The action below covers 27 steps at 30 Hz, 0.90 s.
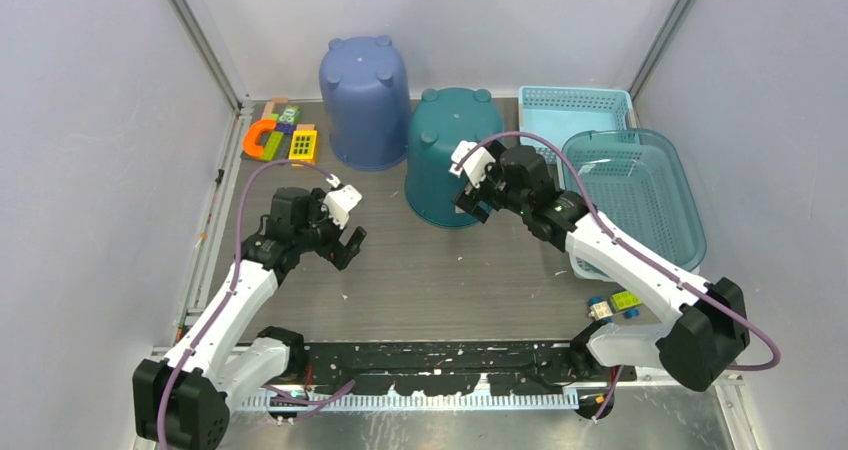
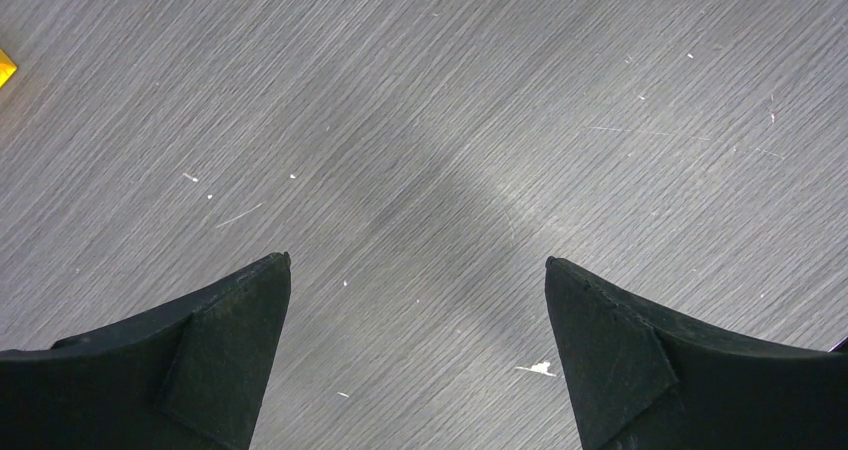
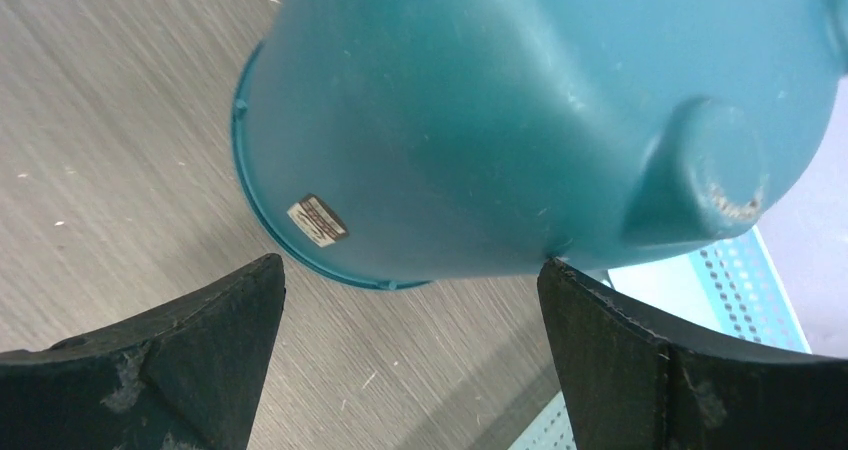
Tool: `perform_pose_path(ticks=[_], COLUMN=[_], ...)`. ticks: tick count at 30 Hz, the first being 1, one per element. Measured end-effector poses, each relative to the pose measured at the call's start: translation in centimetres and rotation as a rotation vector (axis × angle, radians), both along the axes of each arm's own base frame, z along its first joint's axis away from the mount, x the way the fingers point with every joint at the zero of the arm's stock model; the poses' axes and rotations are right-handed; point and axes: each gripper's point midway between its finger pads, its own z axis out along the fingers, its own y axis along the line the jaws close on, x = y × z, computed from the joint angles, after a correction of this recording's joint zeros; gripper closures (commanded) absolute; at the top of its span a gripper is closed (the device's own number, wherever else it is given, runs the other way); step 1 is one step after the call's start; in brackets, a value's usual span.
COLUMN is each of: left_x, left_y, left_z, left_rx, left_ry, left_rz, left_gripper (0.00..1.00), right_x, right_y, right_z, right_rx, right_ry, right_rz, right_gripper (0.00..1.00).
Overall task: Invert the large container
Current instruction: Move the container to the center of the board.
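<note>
The large container (image 1: 450,160) is a teal bucket standing mouth down on the table, its feet pointing up. In the right wrist view its wall (image 3: 480,120) fills the upper frame, with the rim on the table and one foot (image 3: 715,170) at the right. My right gripper (image 1: 474,205) (image 3: 410,260) is open just beside its upper wall, with only the table between the fingers. The right fingertip (image 3: 560,280) sits close against the wall. My left gripper (image 1: 345,245) (image 2: 418,262) hangs open over bare table to the left, holding nothing.
A purple-blue bucket (image 1: 365,100) stands mouth down behind and left of the teal one. A light blue basket (image 1: 575,110) (image 3: 740,290) and a teal basket (image 1: 640,195) sit at the right. Toy blocks (image 1: 280,135) lie at the back left, small blocks (image 1: 615,305) by the right arm's base.
</note>
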Motion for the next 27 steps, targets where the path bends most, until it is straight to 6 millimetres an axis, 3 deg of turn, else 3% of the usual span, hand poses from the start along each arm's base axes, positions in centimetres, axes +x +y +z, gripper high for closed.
perform_pose_path(ticks=[4, 13, 16, 19, 21, 27], left_x=[0.0, 0.0, 0.0, 0.0, 0.0, 0.0], left_y=[0.0, 0.1, 0.0, 0.1, 0.0, 0.0], left_z=[0.0, 0.0, 0.0, 0.0, 0.0, 0.0], left_rx=[0.001, 0.001, 0.001, 0.001, 0.001, -0.001], left_ry=[0.0, -0.001, -0.001, -0.001, -0.001, 0.001], left_rz=[0.002, 0.002, 0.002, 0.002, 0.002, 0.0], left_gripper=[0.0, 0.0, 0.0, 0.0, 0.0, 0.0], right_x=[1.4, 3.6, 3.5, 2.1, 0.8, -1.8], right_y=[-1.0, -2.6, -2.4, -1.2, -0.3, 2.0], right_z=[-1.1, 0.3, 0.4, 0.8, 2.0, 10.3], right_rx=[-0.028, -0.018, -0.02, -0.022, -0.016, 0.091], right_ry=[-0.003, -0.087, -0.081, -0.034, 0.006, -0.014], right_rz=[-0.094, -0.249, -0.236, -0.135, -0.056, 0.103], right_gripper=[0.0, 0.0, 0.0, 0.0, 0.0, 0.0])
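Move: The upturned teal container stands with its middle about 13 cm ahead of the right hand, 4 cm to its left and some 11 cm lower, its near wall close in front of the open fingers. From the right hand the blue container is about 27 cm ahead and 22 cm left, the light blue basket about 28 cm ahead and 22 cm right. From the left hand the teal container's middle lies about 20 cm ahead, 20 cm right, nearly level. At the near right side of the teal container the right hand, fingers wide open, first edges forward and to the right about 4 cm, turning some 15 degrees clockwise; contact can't be made out. Then it reverses, drawing back and left about 5 cm each way while turning back counter-clockwise and rising quickly about 10 cm. ##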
